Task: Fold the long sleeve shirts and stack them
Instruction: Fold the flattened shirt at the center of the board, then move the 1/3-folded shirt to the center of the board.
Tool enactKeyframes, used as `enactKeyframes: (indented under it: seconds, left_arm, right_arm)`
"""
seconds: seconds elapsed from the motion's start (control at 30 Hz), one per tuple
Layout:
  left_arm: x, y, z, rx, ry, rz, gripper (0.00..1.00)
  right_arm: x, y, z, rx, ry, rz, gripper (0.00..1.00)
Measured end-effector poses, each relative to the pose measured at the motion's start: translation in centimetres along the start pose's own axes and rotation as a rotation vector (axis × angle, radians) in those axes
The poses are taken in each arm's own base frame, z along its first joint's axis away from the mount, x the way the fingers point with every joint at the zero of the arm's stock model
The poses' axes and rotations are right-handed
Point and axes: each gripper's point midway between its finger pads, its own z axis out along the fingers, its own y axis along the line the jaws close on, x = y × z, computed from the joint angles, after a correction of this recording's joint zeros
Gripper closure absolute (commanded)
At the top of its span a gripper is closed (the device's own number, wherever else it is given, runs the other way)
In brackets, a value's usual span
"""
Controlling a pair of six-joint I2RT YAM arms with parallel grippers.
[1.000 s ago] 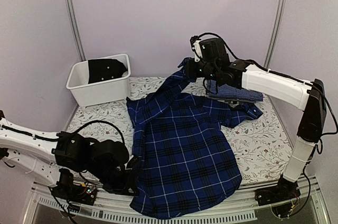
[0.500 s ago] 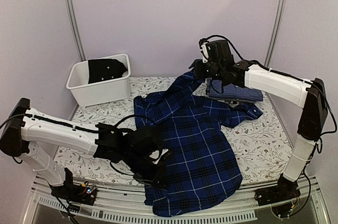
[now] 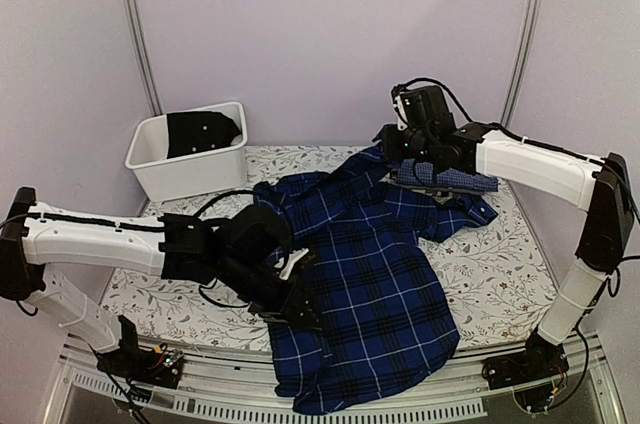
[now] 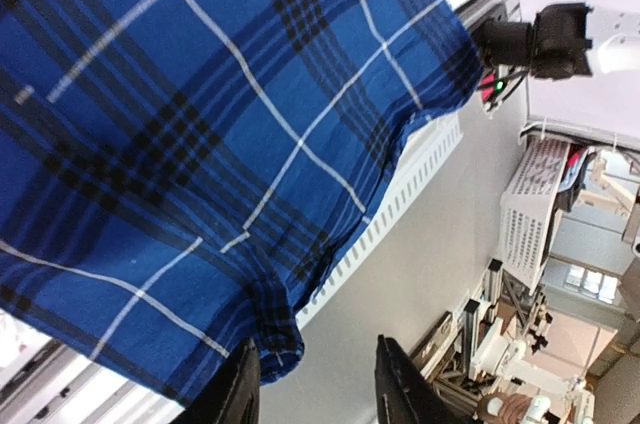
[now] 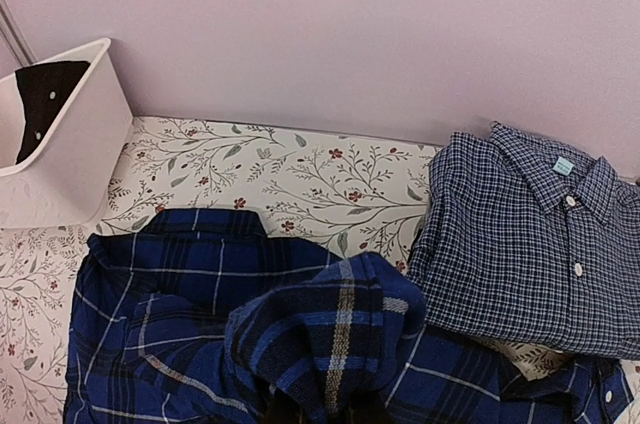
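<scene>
The large navy and royal-blue plaid shirt lies spread over the middle of the table, its lower hem hanging past the front edge. My left gripper sits at the shirt's left edge. In the left wrist view the left gripper is open, with a hem corner of the plaid shirt beside one finger. My right gripper is shut on a bunched fold of the plaid shirt, next to the folded lighter checked shirt at the back right.
A white bin holding a dark garment stands at the back left. The floral tablecloth shows on both sides of the shirt. A slotted rail runs along the front edge.
My left arm swung from the near left edge toward the middle, dragging the plaid shirt's left side inward, and its jaws opened. My right gripper carried its fold rightward toward the checked shirt.
</scene>
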Motion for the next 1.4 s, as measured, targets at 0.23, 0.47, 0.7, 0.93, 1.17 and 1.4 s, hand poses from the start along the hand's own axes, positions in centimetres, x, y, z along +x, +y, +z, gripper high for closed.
enactKeyframes:
  seconds: [0.23, 0.47, 0.7, 0.93, 1.17, 1.4]
  left_arm:
    - [-8.6, 3.2, -5.9, -0.066, -0.305, -0.074, 0.72]
    - [-16.6, 12.5, -11.9, -0.216, -0.56, -0.239, 0.8]
    - [-22.5, 18.2, -11.1, -0.284, -0.562, -0.277, 0.87]
    - [-26.2, 21.3, -9.3, -0.286, -0.539, -0.28, 0.89]
    - [-28.3, 24.5, -7.7, -0.304, -0.515, -0.303, 0.9]
    - [-30.7, 26.8, -6.0, -0.334, -0.491, -0.308, 0.9]
  right_arm:
    - [-0.4, -0.7, -1.2, 0.0, -0.016, 0.019, 1.0]
    - [-1.2, -0.9, -3.4, -0.038, -0.053, 0.083, 1.0]
    - [0.1, -1.4, -4.0, -0.042, -0.038, 0.122, 1.0]
    - [0.2, -2.8, -3.7, 0.009, -0.036, 0.13, 1.0]
    - [1.1, -5.0, -2.4, 0.063, -0.004, 0.154, 1.0]
    - [5.0, -4.8, -1.6, 0.041, 0.083, 0.175, 1.0]
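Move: The shirt's left shoulder, where the sleeve folds over, lies about 39 cm ahead of the open left hand, 12 cm left and 12 cm below; the white box is some 50 cm ahead and 36 cm left. The right hand already holds the left sleeve up; the shirt's right shoulder is about 8 cm to its right, level fore-and-aft and 24 cm below, with the folded shirts 15 cm ahead, 17 cm right and 22 cm below. Left hand sweeps about 40 cm forward and down to the shoulder, fingers closing; right draws held sleeve rightward, down. ##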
